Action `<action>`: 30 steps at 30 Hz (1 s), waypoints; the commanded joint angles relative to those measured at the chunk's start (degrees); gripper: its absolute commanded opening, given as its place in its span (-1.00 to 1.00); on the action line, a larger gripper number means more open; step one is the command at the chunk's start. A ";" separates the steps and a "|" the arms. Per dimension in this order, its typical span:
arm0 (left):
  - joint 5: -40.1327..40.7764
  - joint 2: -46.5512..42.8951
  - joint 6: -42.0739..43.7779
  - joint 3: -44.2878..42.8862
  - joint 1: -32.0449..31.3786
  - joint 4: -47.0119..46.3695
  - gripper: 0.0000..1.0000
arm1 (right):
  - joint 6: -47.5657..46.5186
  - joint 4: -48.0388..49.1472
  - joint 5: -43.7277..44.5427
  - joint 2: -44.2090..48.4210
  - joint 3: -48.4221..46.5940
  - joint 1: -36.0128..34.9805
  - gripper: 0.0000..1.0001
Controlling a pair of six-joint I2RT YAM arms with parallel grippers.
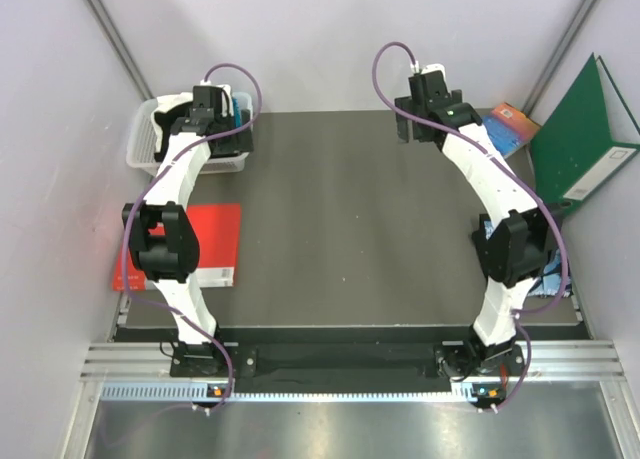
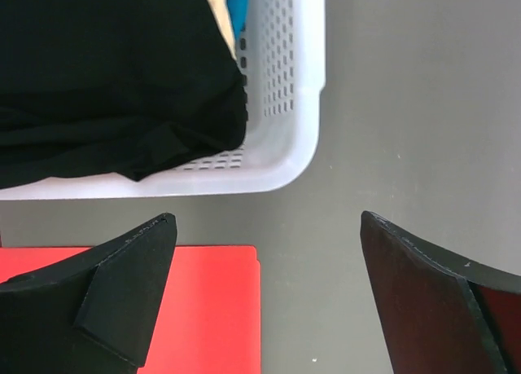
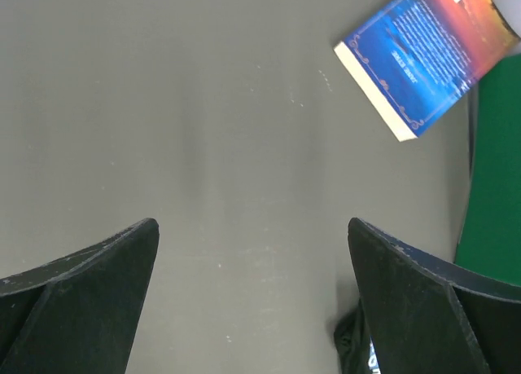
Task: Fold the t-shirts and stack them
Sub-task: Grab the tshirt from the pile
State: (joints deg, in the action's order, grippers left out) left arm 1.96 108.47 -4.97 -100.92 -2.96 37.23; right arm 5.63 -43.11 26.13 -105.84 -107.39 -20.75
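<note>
The t-shirts lie in a white perforated basket [image 2: 303,105] at the table's far left. In the left wrist view a large black t-shirt [image 2: 106,72] fills the basket, with slivers of a cream shirt [image 2: 216,7] and a teal-blue shirt [image 2: 238,6] behind it. My left gripper [image 2: 267,221] is open and empty, hovering over the basket's near right corner [image 1: 222,124]; in the top view the arm hides most of the shirts. My right gripper [image 3: 252,223] is open and empty above bare table at the far right [image 1: 425,119].
A flat red book [image 1: 215,244] lies on the left, just in front of the basket [image 1: 140,144]; it also shows in the left wrist view [image 2: 203,309]. A blue and orange book [image 3: 423,52] and a green binder [image 1: 585,144] sit at the far right. A dark object with blue print [image 3: 352,345] lies by the right fingers.
</note>
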 commanded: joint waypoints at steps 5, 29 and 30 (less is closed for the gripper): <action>5.95 -1.77 -7.13 -0.76 0.15 -4.45 0.99 | 0.53 -1.18 -2.75 -3.93 -7.21 -1.22 0.99; 2.09 24.58 -14.98 -29.14 10.96 -5.16 0.98 | -0.09 -5.05 -2.14 -5.34 -3.17 -2.19 0.99; 1.83 25.38 -15.15 -30.98 11.05 -4.46 0.98 | -0.27 -4.96 -2.05 -5.43 -3.09 -2.10 0.99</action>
State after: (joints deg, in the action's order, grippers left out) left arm 5.37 131.26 -18.35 -125.58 9.23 35.05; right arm 5.76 -47.11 22.79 -111.28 -111.18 -22.02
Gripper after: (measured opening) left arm 0.993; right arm 0.995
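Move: The black t-shirt in the white basket lies about 14 cm ahead of the left hand, 11 cm to its left and 13 cm below. A blue cloth stands some 18 cm ahead and 1 cm left; the red folder's middle is about 16 cm back, 15 cm left and 18 cm down. From the right hand the black t-shirt is roughly 60 cm left, 16 cm ahead and 19 cm below. With its fingers wide open, the left hand first goes forward and up, rising about 5 cm over the basket's near edge, then swings left and sinks some 8 cm towards the black t-shirt, turning about 25 degrees counter-clockwise as it goes. Over bare table, the open right hand sinks about 3 cm and drifts a little left, tipping down slightly. ##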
